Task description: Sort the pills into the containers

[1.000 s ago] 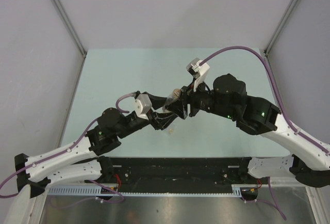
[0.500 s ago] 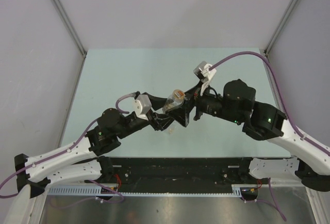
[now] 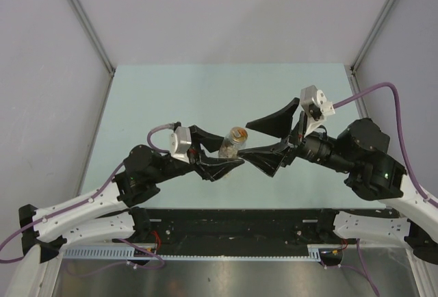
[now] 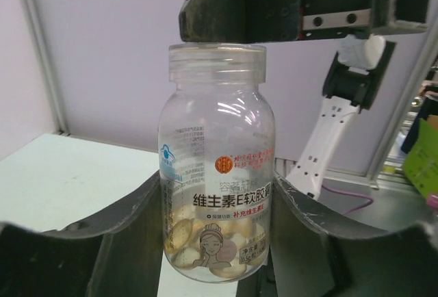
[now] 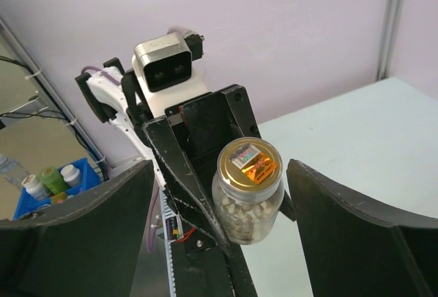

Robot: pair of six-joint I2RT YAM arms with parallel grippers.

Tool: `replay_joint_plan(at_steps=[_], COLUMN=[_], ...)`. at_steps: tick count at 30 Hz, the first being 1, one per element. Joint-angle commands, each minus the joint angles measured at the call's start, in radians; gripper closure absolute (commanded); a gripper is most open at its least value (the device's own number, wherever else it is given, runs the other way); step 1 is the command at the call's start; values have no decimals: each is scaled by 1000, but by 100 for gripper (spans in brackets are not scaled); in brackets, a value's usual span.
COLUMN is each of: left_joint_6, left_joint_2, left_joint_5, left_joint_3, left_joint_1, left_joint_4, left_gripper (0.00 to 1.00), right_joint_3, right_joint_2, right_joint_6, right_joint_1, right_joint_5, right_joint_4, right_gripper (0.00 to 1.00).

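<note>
My left gripper (image 3: 229,152) is shut on a container, a clear round jar (image 3: 235,141), and holds it upright above the pale green table (image 3: 171,92). In the left wrist view the jar (image 4: 217,139) stands between both fingers, with yellowish pills (image 4: 205,256) heaped at its bottom. The right wrist view shows a gold foil seal (image 5: 250,162) over the jar's mouth and pills (image 5: 245,220) under it. My right gripper (image 3: 248,139) is open, its fingers spread wide on either side of the jar (image 5: 248,194) without touching it.
A blue bin (image 5: 41,186) of small bottles sits off the table at the left of the right wrist view. A black rail with a cable tray (image 3: 226,232) runs along the near edge. Grey walls and metal posts (image 3: 82,20) enclose the table.
My right gripper has opened wide and drawn back to the right, away from the jar's top. The jar stays in my left gripper, shifted slightly toward the near edge.
</note>
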Motion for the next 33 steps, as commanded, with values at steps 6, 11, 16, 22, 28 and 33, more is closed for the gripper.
replay_joint_plan(at_steps=[6,11,16,22,28,33], left_joint_6=[-51,-52,-54,-56,-59,-60], left_joint_2=[-5,-5,-1,4,4,4], left_joint_5=[210,242,245,244,242,239], left_joint_3=[23,25,23,22,22,17], left_joint_1=[-13,-18,-21,-21,-19,-21], left_joint_4=[125,133,136,140,145,145], left_gripper=[100,100,100,100,100,100], right_joint_3=[-13,-25,-30,-32,-33,-33], right_joint_2=[-1,-6,-4,0,5,6], right_joint_6=[-83,-95,-89,-89,-95,-101], right_joint_1=[4,5,8,16,36,50], right_joint_5=[-139,-199,-216,-216,-216,-204], right_joint_4=[86,110,126,120,126,127], right_gripper=[27,38,51,50,49,75])
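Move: For the right hand, wide open, the jar's top lies about 3 cm to the left and 2 cm ahead, near its own height; the left fingers gripping the jar's body are some 5 cm to its left, level fore and aft, and about 5 cm lower. From the left hand that same top is roughly 5 cm above, 2 cm ahead and 2 cm to the right. Back towards the robot go both hands together: the left draws the jar it still grips about 5 cm back and a little up, turning some 15 degrees clockwise, while the right comes about 3.5 cm back and slightly left, turning some 10 degrees counter-clockwise. The right fingers narrow by nearly half around the jar's top, ease open a touch, then close in on both its sides. ##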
